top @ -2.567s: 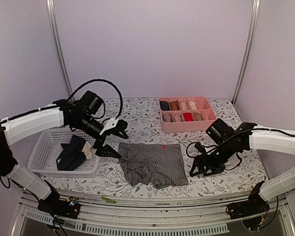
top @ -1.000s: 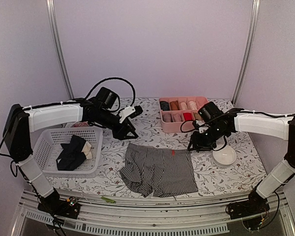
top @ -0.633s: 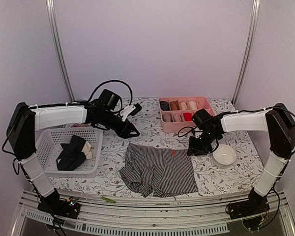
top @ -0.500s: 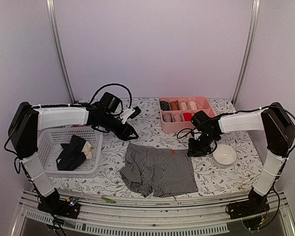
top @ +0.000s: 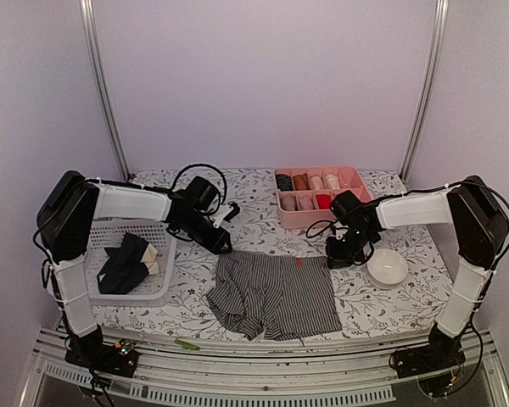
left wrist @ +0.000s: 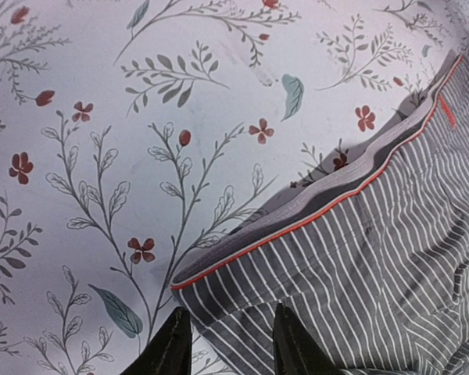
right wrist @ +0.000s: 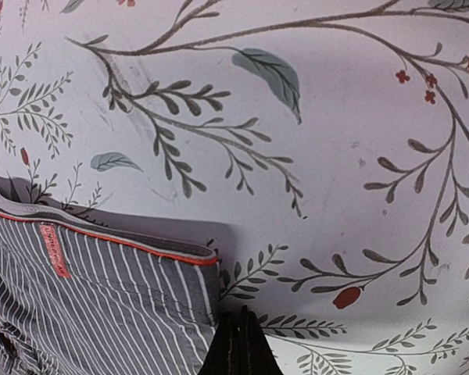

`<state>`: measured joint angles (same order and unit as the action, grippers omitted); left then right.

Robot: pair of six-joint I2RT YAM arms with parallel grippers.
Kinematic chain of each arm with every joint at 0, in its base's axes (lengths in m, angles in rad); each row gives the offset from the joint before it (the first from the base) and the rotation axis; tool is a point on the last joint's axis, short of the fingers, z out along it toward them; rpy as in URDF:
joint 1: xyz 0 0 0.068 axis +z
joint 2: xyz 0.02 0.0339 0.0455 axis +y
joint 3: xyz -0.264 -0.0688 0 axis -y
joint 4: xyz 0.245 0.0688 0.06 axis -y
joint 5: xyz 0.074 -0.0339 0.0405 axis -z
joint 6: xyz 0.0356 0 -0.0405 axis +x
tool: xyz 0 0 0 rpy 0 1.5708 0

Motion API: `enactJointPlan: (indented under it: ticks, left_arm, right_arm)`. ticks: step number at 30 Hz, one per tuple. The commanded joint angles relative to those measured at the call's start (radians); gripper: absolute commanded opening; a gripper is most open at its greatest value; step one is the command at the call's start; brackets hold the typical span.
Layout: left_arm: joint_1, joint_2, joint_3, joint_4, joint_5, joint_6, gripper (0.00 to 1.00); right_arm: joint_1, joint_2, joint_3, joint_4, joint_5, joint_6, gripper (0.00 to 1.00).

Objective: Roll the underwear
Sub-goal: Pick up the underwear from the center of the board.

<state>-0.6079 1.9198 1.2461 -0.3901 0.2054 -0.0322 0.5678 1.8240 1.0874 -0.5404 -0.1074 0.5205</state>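
Note:
The grey-and-white striped underwear (top: 271, 292) lies flat at the table's middle, its red-trimmed waistband (left wrist: 313, 215) on the far side. My left gripper (top: 223, 246) is down at the waistband's left corner. It is open, and its fingertips (left wrist: 174, 344) straddle the striped cloth (left wrist: 359, 266). My right gripper (top: 332, 259) is down at the waistband's right corner. It is shut, with its tips (right wrist: 238, 344) pressed together on the cloth's side edge (right wrist: 207, 293). A red label (right wrist: 53, 248) sits below the trim.
A white mesh basket (top: 81, 242) at the left holds black and tan garments (top: 129, 261). A pink divided tray (top: 322, 216) with rolled items stands at the back right. A white bowl (top: 387, 269) sits just right of my right gripper.
Both grippers have dropped onto the waistband's two corners. The right jaws have closed fully and the left jaws have narrowed by more than half. The underwear has moved a little to the right and toward the front.

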Motion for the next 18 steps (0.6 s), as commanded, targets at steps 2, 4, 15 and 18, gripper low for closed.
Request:
enactJointPlan:
  ticks: [2, 4, 15, 18]
  left_arm:
    - [0.01, 0.102, 0.051, -0.028, 0.003, -0.021, 0.34]
    - [0.014, 0.127, 0.062, -0.033, 0.001, -0.036, 0.31]
    - [0.02, 0.102, 0.121, -0.033, 0.057, -0.021, 0.0]
    - [0.025, 0.058, 0.093, -0.001, 0.051, -0.019, 0.0]
  right_arm:
    - [-0.012, -0.014, 0.018, -0.002, 0.024, -0.018, 0.0]
    - [-0.013, -0.011, 0.031, -0.008, 0.027, -0.025, 0.0]
    - [-0.025, -0.038, 0.103, -0.01, 0.044, -0.082, 0.0]
    - [-0.028, -0.056, 0.101, -0.008, 0.043, -0.094, 0.0]
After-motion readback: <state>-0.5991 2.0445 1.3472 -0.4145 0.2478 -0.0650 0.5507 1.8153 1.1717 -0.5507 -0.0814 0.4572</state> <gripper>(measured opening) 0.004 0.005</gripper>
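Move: The striped underwear's waistband, near its left corner, lies some 3 cm below the left hand, about 1 cm ahead and 1 cm right; the laundry basket is roughly 20 cm left and 3 cm back. The waistband's right corner is about 2 cm ahead and 1 cm left of the right hand, with the pink box some 15 cm ahead and 1 cm left, and the plate 12 cm right and 1 cm back. Left hand sinks 3 cm and closes onto the waistband; right hand, still shut, rises 3 cm and goes forward. ##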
